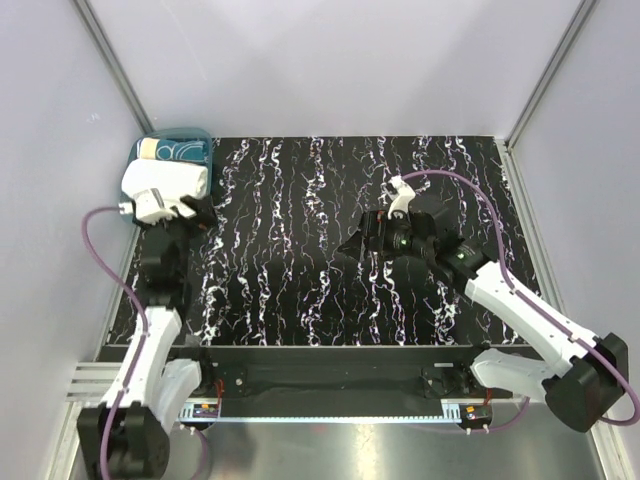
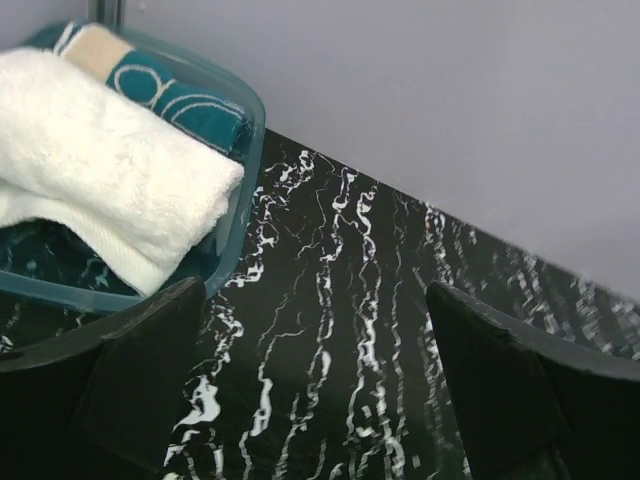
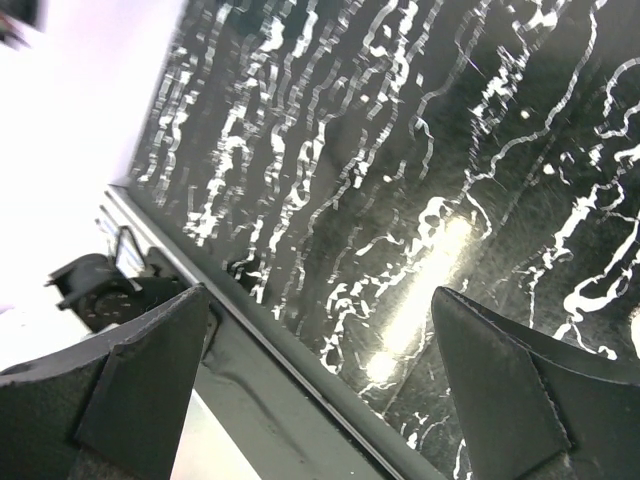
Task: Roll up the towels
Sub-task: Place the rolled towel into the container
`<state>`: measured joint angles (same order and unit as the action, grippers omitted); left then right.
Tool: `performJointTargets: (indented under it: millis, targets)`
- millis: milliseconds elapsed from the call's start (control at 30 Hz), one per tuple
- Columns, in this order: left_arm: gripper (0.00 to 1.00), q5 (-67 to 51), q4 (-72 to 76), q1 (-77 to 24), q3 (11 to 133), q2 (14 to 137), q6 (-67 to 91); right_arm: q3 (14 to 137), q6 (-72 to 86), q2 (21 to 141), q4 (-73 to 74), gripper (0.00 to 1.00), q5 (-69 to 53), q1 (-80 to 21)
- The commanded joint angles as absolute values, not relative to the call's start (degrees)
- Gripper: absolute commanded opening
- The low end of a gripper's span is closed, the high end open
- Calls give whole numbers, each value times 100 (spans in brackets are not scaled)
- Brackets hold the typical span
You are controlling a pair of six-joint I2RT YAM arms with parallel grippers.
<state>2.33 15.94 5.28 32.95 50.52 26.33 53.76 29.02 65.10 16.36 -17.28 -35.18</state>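
Observation:
Both towels lie rolled in the teal tub (image 1: 200, 143) at the table's far left corner. The white towel (image 1: 166, 180) rests inside the tub's near rim (image 2: 246, 180), with the cream and teal patterned towel (image 1: 172, 149) behind it. In the left wrist view the white towel (image 2: 100, 170) and the patterned towel (image 2: 160, 90) fill the upper left. My left gripper (image 1: 198, 215) hovers at the near end of the tub, open, with only bare table between its fingers (image 2: 140, 380). My right gripper (image 1: 365, 245) is open over mid-table, holding nothing (image 3: 320, 390).
The black marbled tabletop (image 1: 300, 270) is enclosed by pale walls on three sides. The right wrist view looks down at the table's near edge rail (image 3: 300, 380) and an arm base (image 3: 100, 290). Purple cables loop from both arms (image 1: 95, 240).

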Motion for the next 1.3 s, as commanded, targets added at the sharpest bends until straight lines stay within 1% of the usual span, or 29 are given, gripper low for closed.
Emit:
performJointTargets:
  millis: [0,67,133,233,267,367,400,467,533,567,600,667,700,733,767,833,933,1033,1067,1167,1267]
  targets:
    - [99,1356,3256,115,2366,4449,663,5388,2927,6197,1608,100,-1872,-3507]
    - [99,1318,3401,105,1970,4351,554,5344,2935,6092,1644,100,-1846,-3507]
    - [99,1441,2955,105,1968,4438,422,5291,2962,6021,1661,100,-1828,-3507]
    - [99,1924,3040,105,1663,4833,571,5212,3023,5924,1635,100,-1802,-3507]
    - [99,1899,3502,97,1539,4982,484,5195,3032,5863,1626,100,-1810,-3507]
    - [99,1925,4234,105,1118,5246,562,5142,3050,5836,1608,100,-1811,-3507]
    - [99,1960,4776,114,1003,5456,589,5159,3041,5836,1626,100,-1819,-3507]
    - [99,2013,5402,105,740,5747,632,5177,3015,5819,1722,100,-1802,-3507]
    - [99,1838,5877,105,660,6168,537,5159,2980,5783,1775,100,-1767,-3507]
    - [99,1750,6324,105,520,6648,475,5159,2971,5757,1801,100,-1732,-3507]
    - [99,1549,7068,79,353,6897,353,5142,2945,5748,1810,100,-1740,-3507]
    - [99,1477,7688,27,229,7572,264,5159,2866,5739,1898,100,-1705,-3507]
    - [99,1537,8299,-104,176,7724,81,5177,2822,5757,1977,100,-1670,-3507]
    - [99,1547,8158,-158,211,7665,62,5185,2795,5766,2012,100,-1653,-3507]
    - [99,1529,7538,-193,272,7420,105,5203,2786,5783,2030,100,-1644,-3507]
    - [99,1468,7689,-228,404,7584,53,5194,2786,5809,2022,100,-1609,-3507]
    - [99,1214,7025,-483,693,7532,-447,5150,2874,5923,1881,100,-1678,-3498]
    - [99,1336,7102,-483,746,7594,-396,5133,3006,6038,1749,100,-1740,-3507]
    - [99,1519,6823,-483,808,7576,-291,5159,3058,6064,1732,100,-1758,-3507]
    - [99,2238,6645,-483,984,7655,-10,5299,3024,6091,1819,100,-1758,-3507]
    - [99,2259,6662,-483,984,7646,-9,5440,2901,6100,2003,100,-1583,-3507]
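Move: The white towel already lies in the container, its middle about 14 cm ahead of the left hand, 12 cm to its left and 19 cm below. The patterned towel is roughly 10 cm farther out behind the white one, about 11 cm left of the hand and 20 below. The container around both has its middle some 15 cm ahead, 11 left and 21 below. From the right hand, the white towel lies about 24 cm ahead, 52 left and 15 below. Bring the empty left gripper almost straight down, about 19 cm, easing back 3 to 4 cm as it sinks, to the near side of the container holding the towels. Then turn back up some 4 cm with a little forward drift. Roll the wrist nearly 30 degrees, left side rising, tip the fingers slightly down and keep them wide open, touching nothing. ##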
